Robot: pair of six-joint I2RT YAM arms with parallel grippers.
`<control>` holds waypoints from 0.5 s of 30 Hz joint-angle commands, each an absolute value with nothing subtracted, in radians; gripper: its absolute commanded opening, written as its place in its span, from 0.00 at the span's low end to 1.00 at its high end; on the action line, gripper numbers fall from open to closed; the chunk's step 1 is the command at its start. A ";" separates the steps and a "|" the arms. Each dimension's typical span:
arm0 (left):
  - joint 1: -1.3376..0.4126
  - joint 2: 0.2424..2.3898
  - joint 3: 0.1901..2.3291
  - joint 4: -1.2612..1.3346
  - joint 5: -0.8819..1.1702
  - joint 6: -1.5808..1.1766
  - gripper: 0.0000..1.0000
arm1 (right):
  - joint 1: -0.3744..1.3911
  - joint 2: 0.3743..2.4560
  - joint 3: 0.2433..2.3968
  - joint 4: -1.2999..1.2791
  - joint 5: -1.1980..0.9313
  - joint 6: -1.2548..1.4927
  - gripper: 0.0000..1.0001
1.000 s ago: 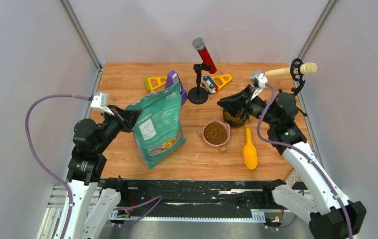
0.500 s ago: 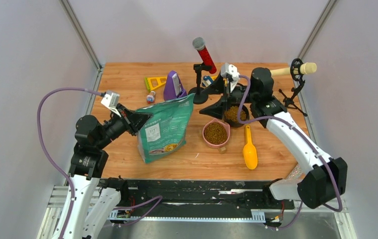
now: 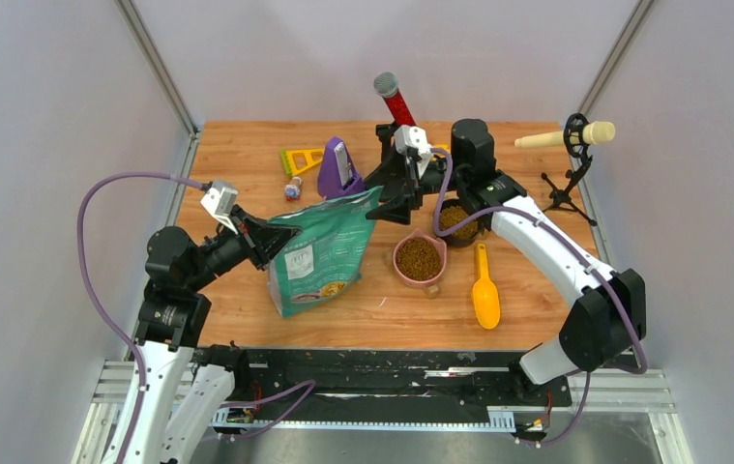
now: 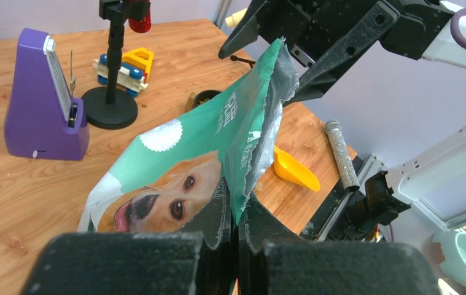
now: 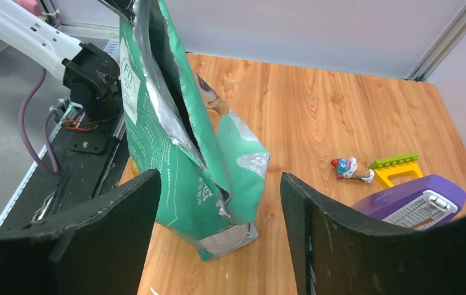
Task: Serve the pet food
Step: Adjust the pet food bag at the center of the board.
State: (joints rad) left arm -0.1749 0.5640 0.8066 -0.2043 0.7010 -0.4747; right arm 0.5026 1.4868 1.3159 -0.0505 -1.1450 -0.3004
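The teal-green bag [image 3: 322,259] stands left of centre, its torn top open. My left gripper [image 3: 283,234] is shut on the bag's top left corner; in the left wrist view the jaws [image 4: 240,216] pinch the torn edge of the bag [image 4: 175,160]. My right gripper [image 3: 385,200] is open at the bag's top right corner; in the right wrist view its open jaws [image 5: 219,178] straddle the bag's [image 5: 175,147] upper edge. Brown pet food fills a pink bowl [image 3: 420,259] and a dark bowl [image 3: 457,222]. Whether pet food lies inside the bag is hidden.
A yellow scoop [image 3: 484,290] lies right of the pink bowl. Behind the bag stand a purple metronome [image 3: 337,166] and a red microphone [image 3: 394,97] on a black stand. A yellow toy [image 3: 300,159] lies at the back left, a beige microphone [image 3: 575,135] at the back right.
My right arm swung left from the dark bowl to the bag's top right corner and its jaws opened. My left gripper shifted right with the bag's corner, tilting the bag.
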 commanded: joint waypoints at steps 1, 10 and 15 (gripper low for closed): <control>-0.179 0.512 0.861 0.055 0.784 -0.475 0.00 | 0.502 1.509 1.376 -0.024 -1.232 -0.311 0.65; -0.179 0.503 0.890 -0.024 0.733 -0.436 0.03 | 0.503 1.524 1.442 -0.141 -1.215 -0.270 0.00; -0.179 0.534 0.941 -0.094 0.661 -0.423 0.96 | 0.536 1.460 1.419 -0.163 -1.120 -0.203 0.00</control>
State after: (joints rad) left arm -0.1761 0.5442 0.8474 -0.2028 0.6758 -0.4294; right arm 0.5125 1.5322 1.3869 -0.1535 -1.1671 -0.2508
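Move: The right hand's open fingers already straddle the pet food bag's top right corner, within about 1 cm. From that hand the microphone stand is some 12 cm ahead, the purple metronome about 10 cm ahead and 7 cm left, and the pink bowl about 3 cm back and 8 cm right, all well below. The left hand still pinches the bag's top left corner; the right corner lies roughly 6 cm ahead and 15 cm right of it. The right fingers shut and pinch the bag's top right corner, the hand staying almost in place, pointing left and rolling only some 5 degrees. Once that grip is made, the left fingers spring wide open and let go of the top left corner, that hand holding still at first and then rising about 2 cm. ##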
